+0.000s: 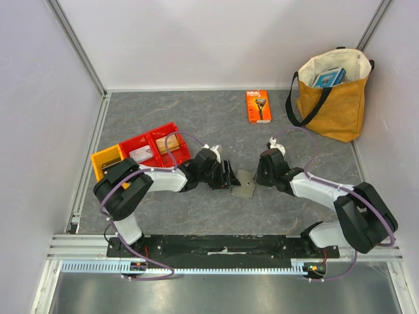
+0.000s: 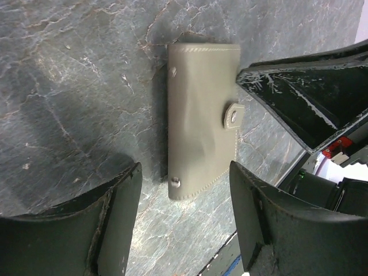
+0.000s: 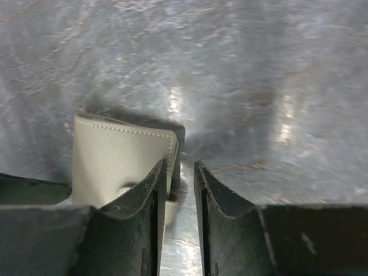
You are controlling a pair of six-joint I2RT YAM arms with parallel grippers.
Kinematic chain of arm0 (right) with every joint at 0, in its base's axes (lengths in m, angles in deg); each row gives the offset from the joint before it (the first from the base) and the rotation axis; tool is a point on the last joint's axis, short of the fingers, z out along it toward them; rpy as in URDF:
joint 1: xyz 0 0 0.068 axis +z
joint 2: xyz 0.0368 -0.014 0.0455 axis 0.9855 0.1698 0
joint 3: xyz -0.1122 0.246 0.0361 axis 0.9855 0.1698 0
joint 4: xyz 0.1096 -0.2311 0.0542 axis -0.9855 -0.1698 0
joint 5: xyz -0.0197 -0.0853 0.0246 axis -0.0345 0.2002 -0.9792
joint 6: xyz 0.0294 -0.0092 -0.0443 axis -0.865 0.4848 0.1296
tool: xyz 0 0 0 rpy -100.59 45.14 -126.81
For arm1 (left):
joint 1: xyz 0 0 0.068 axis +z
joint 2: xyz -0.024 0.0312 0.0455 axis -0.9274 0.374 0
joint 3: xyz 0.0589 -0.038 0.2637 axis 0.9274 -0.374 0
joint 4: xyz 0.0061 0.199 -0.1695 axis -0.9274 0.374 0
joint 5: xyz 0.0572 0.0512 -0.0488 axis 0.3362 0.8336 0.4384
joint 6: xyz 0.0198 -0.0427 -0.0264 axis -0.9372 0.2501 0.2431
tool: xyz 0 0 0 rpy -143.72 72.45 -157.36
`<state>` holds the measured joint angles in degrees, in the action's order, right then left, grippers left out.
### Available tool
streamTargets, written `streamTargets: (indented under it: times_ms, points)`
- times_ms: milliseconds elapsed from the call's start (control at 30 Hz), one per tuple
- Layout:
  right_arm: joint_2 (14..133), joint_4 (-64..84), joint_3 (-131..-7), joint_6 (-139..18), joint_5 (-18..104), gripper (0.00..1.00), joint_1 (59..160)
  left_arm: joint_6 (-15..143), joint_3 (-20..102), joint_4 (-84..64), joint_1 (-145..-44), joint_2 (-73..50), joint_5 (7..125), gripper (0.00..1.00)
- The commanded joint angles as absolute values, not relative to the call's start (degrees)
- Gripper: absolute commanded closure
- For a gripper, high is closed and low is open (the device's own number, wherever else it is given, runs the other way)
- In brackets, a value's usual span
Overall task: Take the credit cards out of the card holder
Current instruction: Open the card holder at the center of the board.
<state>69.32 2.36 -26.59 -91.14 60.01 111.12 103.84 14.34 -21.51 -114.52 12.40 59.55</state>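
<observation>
The card holder [image 1: 245, 186] is a flat grey wallet lying folded shut on the table between my two grippers, its short tab [image 2: 233, 115] snapped down. The credit cards are hidden. My left gripper [image 1: 230, 175] is open at the card holder [image 2: 201, 115], which lies between its fingers [image 2: 185, 172]. From the other side, my right gripper [image 1: 257, 176] sits low at the tab edge of the card holder [image 3: 115, 155]. Its jaws [image 3: 180, 164] stand a narrow gap apart, and the tab [image 3: 171, 201] peeks out beside the left finger, not gripped.
Red bins [image 1: 154, 147] and a yellow bin [image 1: 107, 160] stand behind my left arm. An orange razor package [image 1: 258, 106] lies at the back middle. A tan bag [image 1: 334, 98] with a black strap stands at the back right. White walls enclose the table.
</observation>
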Motion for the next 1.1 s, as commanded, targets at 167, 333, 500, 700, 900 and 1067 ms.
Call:
streamTargets:
  times_ms: [167,333,500,700,900,1067]
  points:
    - [75.4,12.2,-25.2,-90.8,48.4,0.7,111.1,104.9,14.0,-20.4,-115.1,14.8,59.5,0.39]
    - [76.5,13.4,-24.7,-91.0,47.5,0.7,111.1,106.6,13.6,-20.1,-115.3,16.1,59.9,0.47]
    - [76.5,13.9,-24.4,-90.5,46.8,0.7,111.1,108.1,13.4,-19.3,-115.6,16.2,61.8,0.59]
    - [74.1,10.6,-26.7,-87.0,47.0,0.6,111.9,109.3,12.2,-18.2,-115.6,14.5,65.2,0.98]
    - [69.9,0.9,-32.4,-83.1,60.5,0.34,119.9,110.2,10.4,-15.0,-115.7,10.4,69.3,0.98]
    - [71.5,-3.8,-37.2,-82.0,68.3,0.31,126.6,111.2,8.9,-13.2,-116.0,7.5,71.6,0.98]
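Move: Beside the card holder's left edge, the open left hand has its middle about 4 cm to the right, level fore and aft, and 3 cm below. The red tray is some 27 cm left and 11 cm ahead of that hand. The right hand's part-closed fingers are already at the holder's right edge, with its middle roughly 4 cm left, 1 cm back and 2 cm below. The orange box lies about 27 cm ahead of this hand. Carrying its part-closed fingers about 4 cm left over the holder, the right hand rolls some 10 degrees and pauses, then opens wide and goes on left, back and up by 2–3 cm each. Meanwhile the left hand sinks about 1.5 cm, shuts its fingers on the holder's left edge to pinch it, then lifts slightly and draws left. ##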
